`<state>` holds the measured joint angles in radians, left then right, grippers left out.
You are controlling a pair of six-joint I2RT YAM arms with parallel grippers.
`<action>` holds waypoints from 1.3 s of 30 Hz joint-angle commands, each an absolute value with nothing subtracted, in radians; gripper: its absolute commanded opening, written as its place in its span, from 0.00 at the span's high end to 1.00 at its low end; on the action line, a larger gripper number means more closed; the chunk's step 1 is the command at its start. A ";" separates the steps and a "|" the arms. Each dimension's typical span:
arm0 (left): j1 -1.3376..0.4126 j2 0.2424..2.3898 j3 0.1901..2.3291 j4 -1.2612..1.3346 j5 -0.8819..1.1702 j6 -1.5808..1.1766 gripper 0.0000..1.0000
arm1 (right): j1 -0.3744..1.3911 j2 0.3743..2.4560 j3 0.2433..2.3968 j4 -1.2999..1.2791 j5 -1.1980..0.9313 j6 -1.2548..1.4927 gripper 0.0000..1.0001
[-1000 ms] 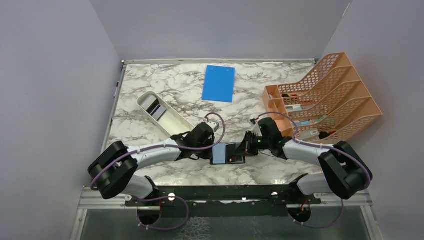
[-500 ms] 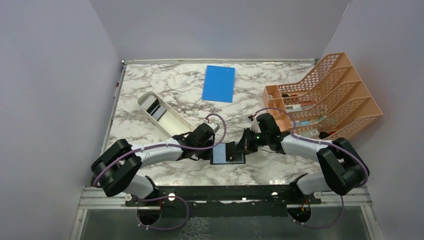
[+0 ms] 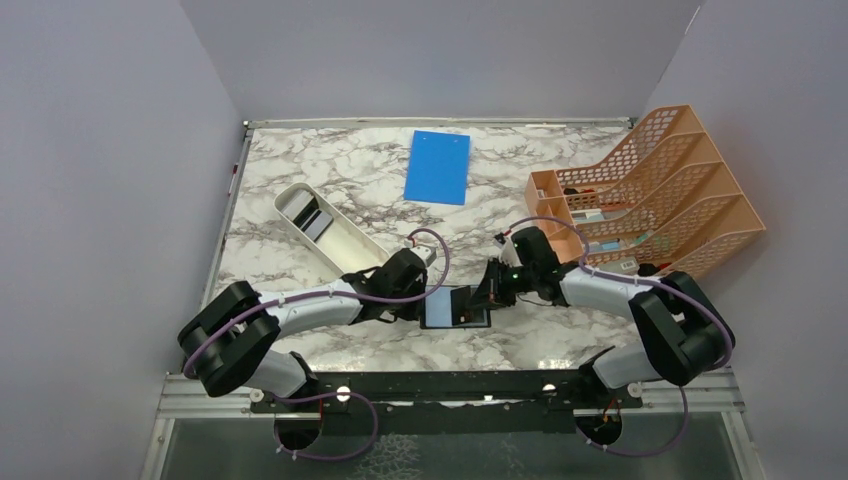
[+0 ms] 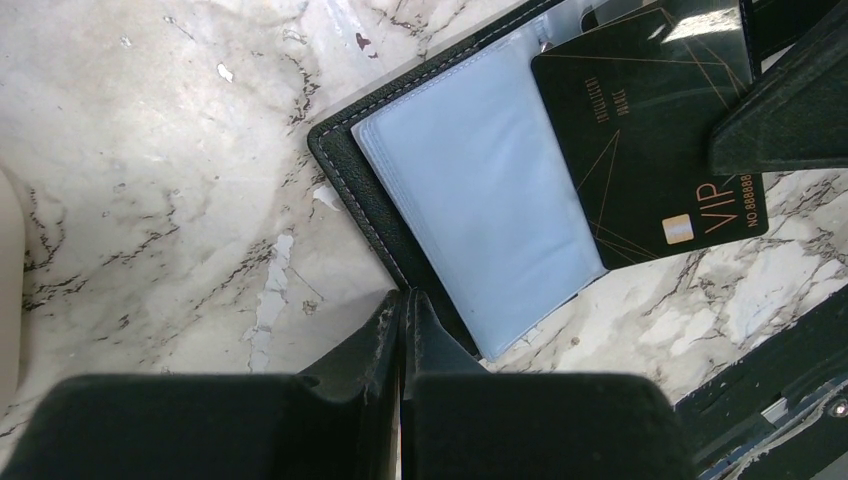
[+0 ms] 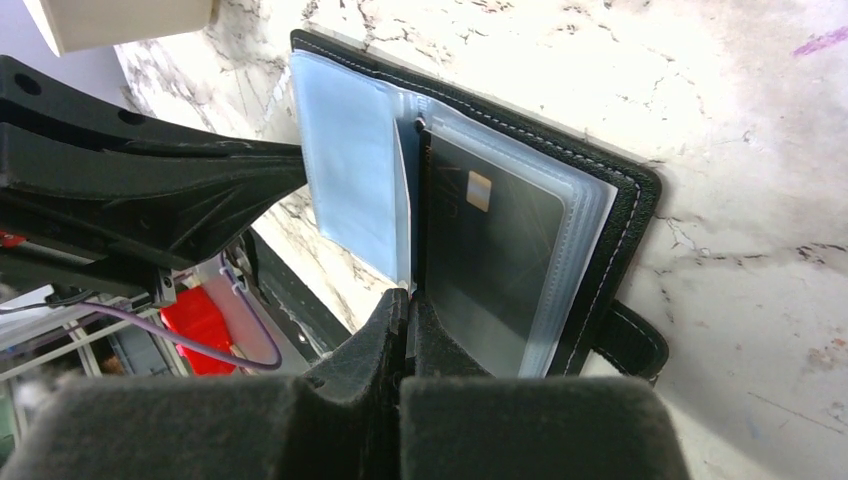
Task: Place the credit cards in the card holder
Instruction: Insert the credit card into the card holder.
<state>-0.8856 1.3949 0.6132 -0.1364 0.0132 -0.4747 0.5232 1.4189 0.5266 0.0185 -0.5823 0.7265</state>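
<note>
The black card holder (image 3: 438,305) lies open near the front of the table, pale blue pockets (image 4: 470,190) up. A black credit card (image 4: 640,130) with gold print lies on its right half (image 5: 625,230) and sticks out a little past the edge. My left gripper (image 4: 403,297) is shut, its tips on the holder's black left rim. My right gripper (image 5: 408,297) is shut, its tips against the card's (image 5: 490,270) near edge by the spine. I cannot tell whether it pinches anything. More dark cards (image 3: 316,222) lie in the white tray.
The white oblong tray (image 3: 350,245) sits behind the left arm. A blue board (image 3: 438,167) lies at the back centre. An orange mesh rack (image 3: 650,195) with small items fills the right side. The black front rail runs just in front of the holder.
My right gripper has crept a little left toward the holder. The left arm has barely shifted. Both grippers stay shut.
</note>
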 commanded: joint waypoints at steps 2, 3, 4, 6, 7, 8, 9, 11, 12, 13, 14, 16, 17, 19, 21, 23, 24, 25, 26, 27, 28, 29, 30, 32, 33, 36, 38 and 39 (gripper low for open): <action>-0.890 1.383 0.598 -0.108 -0.006 -0.481 0.96 | 0.518 1.464 0.534 0.044 -0.611 0.710 0.99; -0.890 1.386 0.599 -0.107 -0.005 -0.480 0.96 | 0.518 1.469 0.533 0.047 -0.607 0.709 0.99; -0.891 1.387 0.601 -0.106 -0.005 -0.480 0.96 | 0.518 1.472 0.532 0.052 -0.605 0.708 0.99; -0.891 1.391 0.605 -0.108 0.002 -0.482 0.96 | 0.517 1.482 0.532 0.063 -0.608 0.706 0.99; -0.890 1.391 0.607 -0.106 0.005 -0.484 0.96 | 0.518 1.488 0.532 0.066 -0.609 0.707 0.99; -0.890 1.391 0.609 -0.106 0.009 -0.484 0.96 | 0.518 1.495 0.532 0.071 -0.611 0.707 0.99; -0.891 1.391 0.609 -0.106 0.011 -0.484 0.96 | 0.518 1.500 0.531 0.077 -0.611 0.708 0.99; -0.891 1.394 0.608 -0.106 0.012 -0.483 0.96 | 0.518 1.509 0.529 0.089 -0.610 0.711 0.99; -0.891 1.396 0.608 -0.105 0.012 -0.482 0.96 | 0.518 1.513 0.529 0.094 -0.612 0.714 0.99; -0.890 1.398 0.607 -0.105 0.012 -0.483 0.96 | 0.518 1.516 0.529 0.102 -0.618 0.715 0.99; -0.890 1.399 0.606 -0.103 0.012 -0.485 0.96 | 0.518 1.518 0.529 0.106 -0.622 0.715 0.99; -0.891 1.404 0.604 -0.098 0.017 -0.487 0.96 | 0.518 1.521 0.533 0.112 -0.625 0.718 0.99; -0.891 1.406 0.605 -0.096 0.019 -0.487 0.96 | 0.518 1.524 0.534 0.114 -0.626 0.719 0.99; -0.891 1.412 0.604 -0.092 0.018 -0.484 0.96 | 0.518 1.530 0.540 0.115 -0.624 0.718 0.99; -0.892 1.415 0.603 -0.091 0.019 -0.484 0.96 | 0.517 1.538 0.544 0.129 -0.637 0.722 0.99; -0.892 1.418 0.600 -0.086 0.022 -0.487 0.96 | 0.517 1.546 0.544 0.148 -0.647 0.731 0.99; -0.892 1.418 0.599 -0.084 0.023 -0.488 0.96 | 0.518 1.548 0.540 0.164 -0.649 0.736 0.99; -0.892 1.418 0.598 -0.083 0.025 -0.490 0.96 | 0.517 1.550 0.538 0.174 -0.651 0.740 0.99; -0.892 1.416 0.597 -0.082 0.025 -0.490 0.96 | 0.517 1.551 0.535 0.184 -0.653 0.744 0.99; -0.892 1.412 0.595 -0.083 0.025 -0.491 0.96 | 0.517 1.552 0.531 0.193 -0.653 0.749 0.99; -0.892 1.409 0.594 -0.082 0.023 -0.492 0.96 | 0.517 1.552 0.528 0.201 -0.654 0.754 0.99; -0.891 1.405 0.593 -0.082 0.023 -0.493 0.96 | 0.517 1.554 0.528 0.205 -0.654 0.759 0.99; -0.892 1.402 0.592 -0.082 0.023 -0.493 0.96 | 0.517 1.554 0.526 0.209 -0.658 0.762 0.99; -0.892 1.395 0.591 -0.082 0.025 -0.496 0.96 | 0.517 1.554 0.524 0.205 -0.651 0.767 0.95; -0.892 1.393 0.588 -0.083 0.023 -0.499 0.96 | 0.517 1.552 0.520 0.206 -0.642 0.768 0.91; -0.892 1.380 0.574 -0.077 0.017 -0.517 0.96 | 0.518 1.542 0.513 0.188 -0.615 0.768 0.82; -0.892 1.377 0.570 -0.072 0.023 -0.522 0.96 | 0.518 1.522 0.544 0.080 -0.537 0.747 0.74; -0.892 1.375 0.571 -0.071 0.026 -0.523 0.96 | 0.518 1.504 0.555 0.024 -0.486 0.737 0.70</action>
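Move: The card holder lies open under both hands. For the right hand, which holds the black VIP card, the holder's middle is about 4 cm to the left, 1 cm back and some 3 cm below. The white tray's middle stands roughly 28 cm left of that hand and 13 cm ahead, the blue clipboard 7 cm left and 26 cm ahead. From the left hand, the holder's middle is some 6 cm right, 1 cm ahead and about level. Down by about 1 cm goes the right hand, bringing the black VIP card lower over the holder's middle, then it eases some 1.5 cm left and slightly forward, rising a touch. At the end its shut fingers start to part, to roughly a quarter open, while it dips and backs off slightly to the right. The left hand stays, its closed fingertips still resting on the holder's left edge. ##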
